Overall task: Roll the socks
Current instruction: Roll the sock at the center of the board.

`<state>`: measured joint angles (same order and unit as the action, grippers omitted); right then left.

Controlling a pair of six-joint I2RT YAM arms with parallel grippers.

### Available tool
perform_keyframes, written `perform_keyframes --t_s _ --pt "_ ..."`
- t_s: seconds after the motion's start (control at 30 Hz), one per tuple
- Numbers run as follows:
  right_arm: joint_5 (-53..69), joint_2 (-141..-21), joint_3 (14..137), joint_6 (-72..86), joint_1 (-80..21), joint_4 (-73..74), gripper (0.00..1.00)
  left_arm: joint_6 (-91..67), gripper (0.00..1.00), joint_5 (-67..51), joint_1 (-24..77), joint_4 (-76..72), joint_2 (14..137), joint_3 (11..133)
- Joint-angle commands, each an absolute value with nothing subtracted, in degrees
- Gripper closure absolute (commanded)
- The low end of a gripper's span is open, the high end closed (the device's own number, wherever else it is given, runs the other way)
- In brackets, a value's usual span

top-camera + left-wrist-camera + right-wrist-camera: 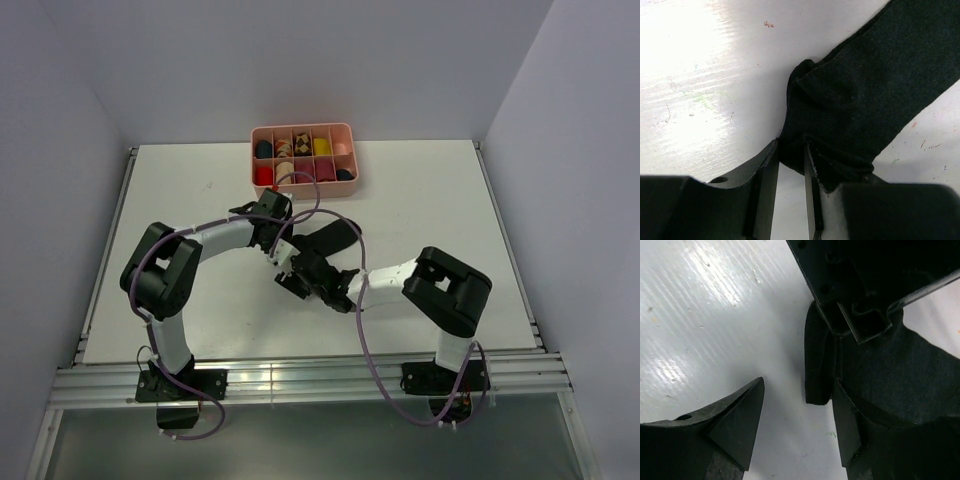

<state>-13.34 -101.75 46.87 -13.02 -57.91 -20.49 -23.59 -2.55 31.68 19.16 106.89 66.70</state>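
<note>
A black sock (335, 238) lies in the middle of the white table, running up to the right. My left gripper (282, 252) is at its near-left end, and in the left wrist view that gripper (791, 146) is shut on a bunched fold of the black sock (865, 85). My right gripper (298, 275) sits just in front of it, with its jaws apart. In the right wrist view the right gripper (799, 385) stands open around the sock's folded edge (817, 360), which hangs close to the right finger. The left gripper's fingers (855, 320) show above on the fabric.
A pink divided tray (300, 128) holding several small rolled items stands at the back of the table, behind both arms. White walls close in the left, right and back sides. The arms' bases sit on the rail at the near edge.
</note>
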Motion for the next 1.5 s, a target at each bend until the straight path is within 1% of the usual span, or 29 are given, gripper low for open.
perform_keyframes --t_s 0.0,0.1,0.13,0.2,0.3,0.33,0.4,0.43,0.47,0.5,0.57,0.6,0.63,0.67,0.73,0.77,0.83,0.87,0.97,1.03,1.1,1.17,1.3,1.47 --pt "-14.9 -102.8 49.3 -13.4 -57.1 -23.8 0.37 -21.2 0.69 0.5 31.0 23.9 110.3 65.7" --pt "-14.4 -104.3 50.3 -12.4 -56.3 -23.5 0.37 -21.1 0.69 0.5 31.0 23.9 110.2 65.7" --pt "-14.0 -105.2 50.5 -12.2 -55.8 -23.2 0.41 -21.1 0.69 0.5 31.0 24.0 110.3 65.7" --pt "-13.3 -105.7 51.1 -11.7 -55.2 -22.5 0.44 -21.0 0.69 0.5 31.0 23.9 110.3 65.7" --pt "-12.2 -106.4 51.0 -11.3 -54.3 -22.2 0.47 -21.0 0.7 0.5 31.0 23.7 110.3 65.4" --pt "-12.0 -106.8 51.1 -11.3 -54.3 -21.9 0.51 -20.9 0.7 0.5 31.0 23.7 110.4 65.5" --pt "-11.3 -107.5 51.4 -10.8 -54.1 -21.3 0.56 -20.9 0.7 0.5 31.0 23.8 110.4 65.7" --pt "-11.0 -108.2 51.6 -10.5 -54.1 -20.1 0.64 -20.9 0.7 0.5 31.0 23.8 110.3 65.7" --pt "-9.9 -108.5 51.8 -9.9 -54.0 -19.6 0.68 -20.9 0.7 0.5 30.9 23.7 110.2 65.7" --pt "-9.5 -108.6 51.4 -9.4 -53.8 -19.3 0.77 -21.0 0.7 0.5 30.9 23.7 110.1 65.7" --pt "-8.2 -108.5 50.6 -7.8 -53.6 -19.0 0.85 -21.4 0.68 0.5 30.8 23.2 109.7 65.7" --pt "-6.5 -108.0 49.9 -7.2 -53.2 -18.7 0.93 -21.7 0.67 0.5 30.5 23.1 109.3 65.7" --pt "-5.5 -107.8 49.7 -6.5 -53.0 -18.4 0.97 -22.6 0.66 0.5 30.3 22.9 108.7 65.7" --pt "-4.7 -107.4 48.9 -5.0 -52.7 -18.4 1.0 -23.1 0.61 0.5 30.2 22.2 108.2 65.6" --pt "-0.3 -106.4 48.3 -2.1 -51.2 -18.2 1.0 -25.1 0.54 -0.5 29.4 21.6 106.3 65.3" --pt "2.4 -106.0 48.2 -1.1 -50.5 -18.2 1.0 -26.0 0.45 -0.3 29.2 21.0 105.5 65.3" --pt "8.5 -105.2 47.6 2.7 -48.2 -18.4 1.0 -29.3 0.36 -0.3 28.0 20.2 102.9 64.8" --pt "10.5 -104.9 47.5 3.9 -47.4 -18.5 1.0 -30.7 0.28 -0.3 27.5 19.3 101.8 64.4" --pt "19.4 -104.6 47.0 9.1 -44.1 -20.0 1.0 -36.6 0.19 -0.3 25.5 16.8 97.0 61.6" --pt "25.5 -104.9 46.6 13.4 -41.7 -22.6 1.0 -40.3 0.17 -0.3 24.4 14.2 93.7 59.0" --pt "29.6 -105.4 45.8 16.8 -40.2 -24.7 1.0 -42.6 0.17 -0.4 24.3 11.9 91.0 56.2" --pt "34.8 -105.8 44.4 22.3 -38.0 -29.9 1.0 -46.0 0.17 -1.1 24.3 10.3 89.1 54.0" --pt "41.0 -109.8 43.5 32.2 -35.4 -37.6 1.0 -51.3 0.19 -6.6 24.3 4.5 85.9 47.1" --pt "44.8 -115.0 44.6 40.9 -33.8 -42.0 1.0 -55.5 0.22 -8.7 25.6 2.0 86.1 44.0"
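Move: The right gripper, still open, has the near corner of the sock's folded end about 3 cm ahead of it, neither left nor right, and 2 cm below; the sock's other end lies some 14 cm to its right and 9 cm ahead, the sock box roughly 25 cm ahead and 2 cm right. From the left gripper, whose fingertips already have the fold between them, that near corner is about 3 cm back and a centimetre lower. Slide the right gripper about 2.5 cm forward and slightly down over the corner of the fold, and shut it on the cloth. Then open the left fingers wide, let go, and carry that hand left and up about 5 cm, then back, turning counter-clockwise. Keep the right pinch and roll that wrist some 65 degrees, left side rising, fingers swinging to point left, while drawing back about 3 cm. ##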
